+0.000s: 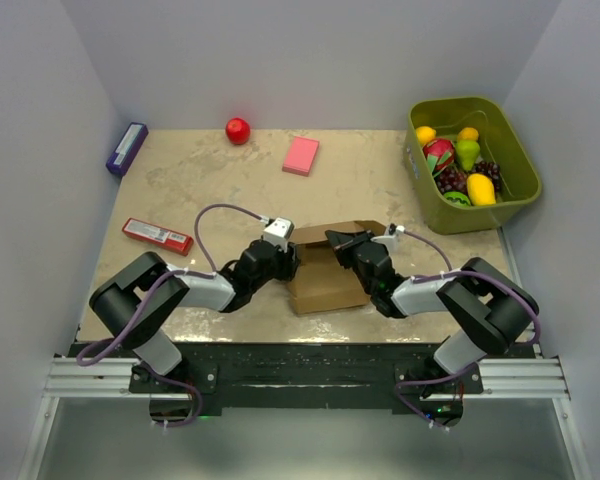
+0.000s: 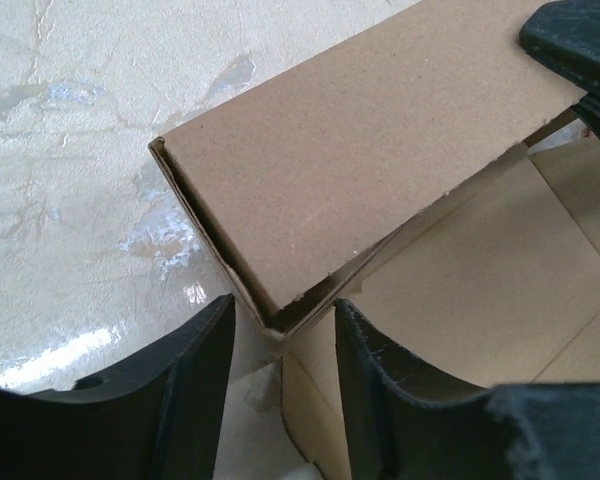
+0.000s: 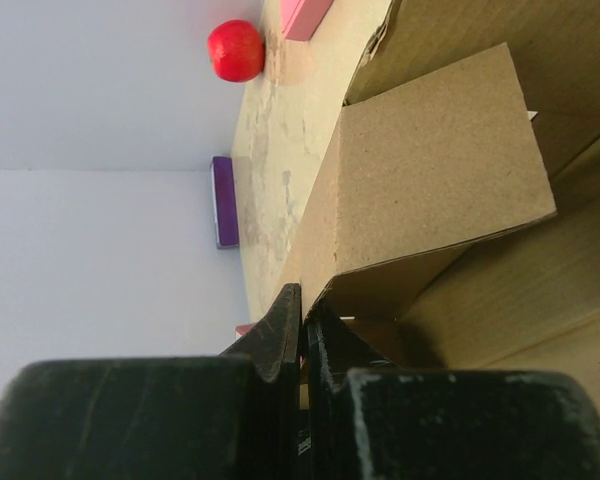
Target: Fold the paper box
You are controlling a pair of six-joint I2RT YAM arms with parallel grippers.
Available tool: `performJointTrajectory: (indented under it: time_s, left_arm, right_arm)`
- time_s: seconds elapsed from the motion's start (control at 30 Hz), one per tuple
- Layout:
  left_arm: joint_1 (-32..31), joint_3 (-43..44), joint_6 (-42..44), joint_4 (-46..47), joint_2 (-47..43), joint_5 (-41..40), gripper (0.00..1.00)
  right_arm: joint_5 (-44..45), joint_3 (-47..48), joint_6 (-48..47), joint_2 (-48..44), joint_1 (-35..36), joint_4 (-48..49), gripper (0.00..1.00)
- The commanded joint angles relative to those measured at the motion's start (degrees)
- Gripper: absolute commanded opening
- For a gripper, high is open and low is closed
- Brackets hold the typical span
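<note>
The paper box [image 1: 325, 285] is brown cardboard, partly set up, lying in the middle of the table between my two arms. In the left wrist view a folded panel [image 2: 360, 160] lies across its open top. My left gripper [image 2: 280, 340] is open and straddles the box's near corner, one finger outside and one inside, neither pressing the wall. My right gripper [image 3: 303, 310] is shut on the thin edge of a box wall [image 3: 430, 170]. From above, the left gripper [image 1: 288, 262] is at the box's left side and the right gripper [image 1: 338, 243] is at its top rear.
A green bin [image 1: 510, 160] of toy fruit stands at the back right. A pink flat block [image 1: 301, 155] and a red ball [image 1: 238, 130] lie at the back. A purple box [image 1: 126, 148] and a red bar [image 1: 157, 236] lie on the left.
</note>
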Motion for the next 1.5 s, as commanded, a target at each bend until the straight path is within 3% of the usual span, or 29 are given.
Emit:
performJointTrajectory:
  time_s: [0.0,0.2,0.4,0.43,0.73,0.83,0.97,1.07,1.17,1.2,1.27,1.3,1.4,1.47]
  left_arm:
    - [-1.19,1.69,3.87,4.91,0.63,-1.40,0.45]
    - [-1.45,3.62,1.07,1.92,2.65,-7.11,0.41]
    - [-1.89,3.45,-0.52,2.44,3.62,-16.68,0.22]
    - [-2.07,3.18,-0.52,3.67,3.54,-20.26,0.17]
    - [-4.35,2.57,3.43,8.07,5.82,-30.91,0.00]
    - [-4.88,2.13,4.14,7.99,6.17,-34.52,0.00]
    - [-4.88,2.04,5.28,6.93,6.00,-34.89,0.00]
    - [-4.79,4.65,7.21,3.79,5.65,-28.66,0.00]
    - [-4.18,9.92,7.74,-7.80,5.91,-21.63,0.00]
    - [-4.00,10.47,8.00,-11.49,5.73,-19.09,0.00]
    - [-2.52,11.18,7.31,-14.68,4.77,-16.97,0.00]
    - [-1.72,11.18,6.96,-16.87,4.24,-13.65,0.00]
    - [2.84,10.83,5.20,-19.95,1.96,-4.62,0.00]
    - [6.26,11.18,4.41,-21.80,0.82,-0.45,0.00]
  right_arm:
    - [1.11,1.19,-1.13,-0.57,0.34,-4.07,0.00]
    - [0.49,1.20,-1.04,-0.57,0.60,-3.72,0.00]
    - [1.02,1.28,-1.04,-1.88,0.78,-6.08,0.00]
    - [1.36,1.63,-1.13,-2.15,0.86,-7.48,0.00]
    - [4.70,4.35,-1.57,-5.48,1.48,-18.54,0.00]
    - [6.81,5.41,-1.39,-7.15,1.66,-23.47,0.00]
    - [9.27,5.50,-2.26,-9.87,1.74,-27.01,0.00]
    - [9.98,4.80,-7.34,-13.56,1.74,-27.01,0.00]
    - [8.75,4.27,-16.90,-17.69,1.66,-28.32,0.11]
    - [8.66,4.10,-19.04,-21.36,1.74,-30.76,0.30]
    - [8.05,3.83,-25.61,-25.07,1.74,-33.41,0.49]
    - [8.05,4.27,-27.65,-29.44,1.66,-35.34,0.65]
    - [6.82,6.80,-35.91,-34.92,1.13,-43.51,0.81]
    - [6.29,9.27,-41.26,-38.18,1.04,-51.24,0.85]
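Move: The left hand's parted fingers stand at the near left corner of the paper box's folded-over far flap, about 2 cm ahead of the hand, neither left nor right of it and roughly level. The flap's edge spot that the right fingers pinch lies some 3 cm farther out than the left hand, 7 cm to its right and 4 cm higher; the open box panel's middle is about 4 cm back, 8 cm right and 4 cm below. For the right hand, that pinched edge is right at its fingertips. The left hand eases about 2 cm forward and 2 cm left while its fingers shut on the corner of the paper box's flap, then keeps the pinch, turning counter-clockwise to some 15 degrees and partly back as it shifts briefly right, then left again and a little farther forward. The right hand at first keeps its pinch on the flap's edge, creeping slightly up and back, and once the left has hold it opens wide, lets go and pulls away up about 8 cm, right and back, rolling its left side down some 25 degrees. ##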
